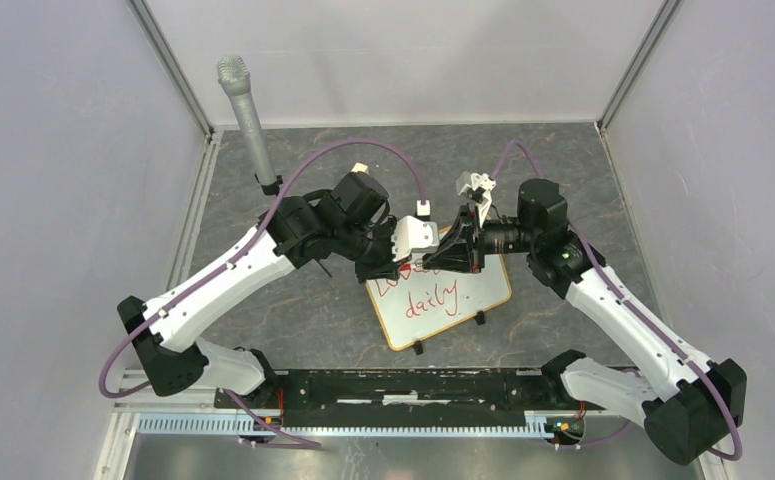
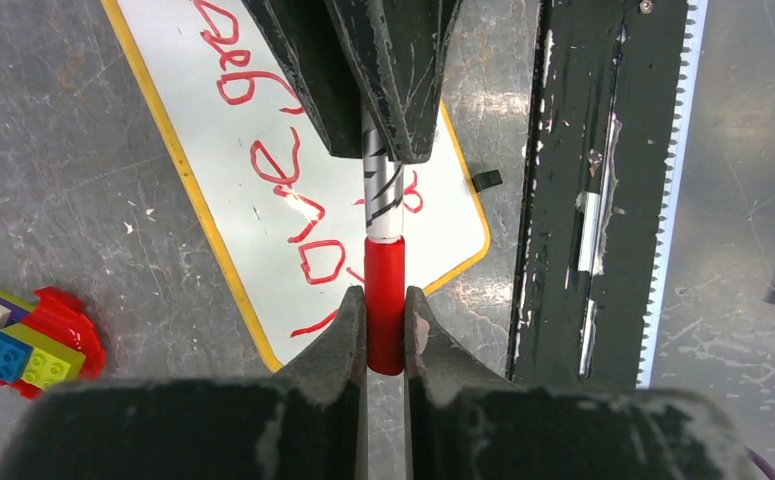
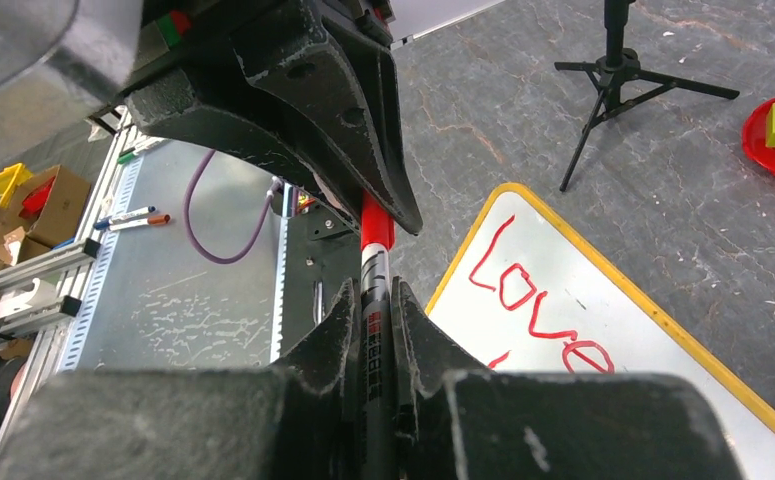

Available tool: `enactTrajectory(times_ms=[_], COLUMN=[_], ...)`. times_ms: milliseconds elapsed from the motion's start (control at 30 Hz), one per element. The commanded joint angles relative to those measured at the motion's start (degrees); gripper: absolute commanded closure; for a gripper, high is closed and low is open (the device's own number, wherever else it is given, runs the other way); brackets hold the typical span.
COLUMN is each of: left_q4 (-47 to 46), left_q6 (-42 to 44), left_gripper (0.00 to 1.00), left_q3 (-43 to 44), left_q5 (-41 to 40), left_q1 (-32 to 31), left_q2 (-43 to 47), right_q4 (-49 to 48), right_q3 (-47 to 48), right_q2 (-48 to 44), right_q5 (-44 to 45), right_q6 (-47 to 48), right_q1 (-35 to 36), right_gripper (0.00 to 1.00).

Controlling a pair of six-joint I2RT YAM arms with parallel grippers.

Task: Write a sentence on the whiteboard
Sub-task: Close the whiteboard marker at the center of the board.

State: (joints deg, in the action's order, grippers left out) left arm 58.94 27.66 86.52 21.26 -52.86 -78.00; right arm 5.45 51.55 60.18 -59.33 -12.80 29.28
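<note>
The whiteboard (image 1: 468, 300) lies tilted on the table, its thin frame yellowish in the wrist views. The sentence (image 1: 433, 297) is in red cursive; I read "Love" (image 3: 538, 300) and "daily". Both grippers meet tip to tip just above the board's upper left corner. My left gripper (image 2: 385, 300) is shut on the marker's red cap (image 2: 384, 285). My right gripper (image 3: 375, 290) is shut on the marker's black-and-silver barrel (image 3: 375, 305). Cap and barrel sit in line, joined. From above, the left gripper (image 1: 401, 268) and right gripper (image 1: 443, 256) hide most of the marker and part of the first line.
A grey microphone (image 1: 246, 110) stands on a small tripod (image 3: 618, 70) at the back left. A red plate with toy bricks (image 2: 33, 340) lies beside the board. A black rail (image 1: 403, 385) runs along the near edge. Loose markers (image 3: 128, 217) lie on the metal shelf beyond it.
</note>
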Motion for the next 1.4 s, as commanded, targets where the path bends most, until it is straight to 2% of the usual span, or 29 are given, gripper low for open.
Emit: enactTrajectory(times_ms=[0,500,700,733,800,1000,1033,1200,1367], left_q4=[-7.47,-10.07,-10.1,-9.65,-7.0,3.78,4.64,8.49,9.59], left_q6=[-2.89,-6.45,-6.23,-5.52,-1.98,17.09,18.97,29.71,33.66], left_gripper=[0.97,0.97,0.97,0.97,0.97,0.98,0.98,0.97,0.97], left_q3=[4.58,10.57,9.88,9.37,8.5,3.83,2.55,-2.34,-1.95], left_q5=[3.12,6.01,6.12,5.77,5.17,-2.36,-3.79,-14.07,-23.24], left_q1=[-1.54,-1.76,-1.88,-1.86,-1.89,-1.89,-2.02,-6.41,-10.88], left_q2=[-1.48,-5.19,-5.32,-4.88,-3.84,2.7,3.71,6.02,3.3], right_q4=[-3.87,-5.01,-5.7,-4.42,-0.67,14.24,16.12,22.72,27.0], right_q3=[-1.18,-2.24,-1.19,-0.8,0.89,6.78,7.52,9.8,11.41], right_q2=[0.24,1.23,1.26,1.18,0.93,-0.71,-0.85,1.46,4.38], right_q5=[-0.11,1.18,1.06,1.22,1.85,5.17,5.95,4.23,0.73], right_q6=[-1.29,-2.49,-1.16,-0.43,2.24,13.21,15.62,18.77,19.15], right_q1=[1.2,3.9,4.41,4.31,3.67,-0.23,-0.37,-0.36,2.32], right_gripper=[1.0,1.0,1.0,0.98,0.87,0.33,0.28,0.2,0.26])
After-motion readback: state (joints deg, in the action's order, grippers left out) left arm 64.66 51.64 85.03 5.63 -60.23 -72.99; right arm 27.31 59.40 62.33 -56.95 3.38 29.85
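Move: Both hands hold the marker crosswise above the board: the left pinches its red cap, the marker's middle about 5 cm to its right, and the right grips the body, the middle some 2 cm to its left. From the left hand the whiteboard's centre is roughly 8 cm right, 3 cm back and 20 cm below; the toy blocks stand about 18 cm ahead, 11 cm left and 18 cm below. After holding near-still, the right releases the marker; the left carries it some 3 cm left, turning 30 degrees. ##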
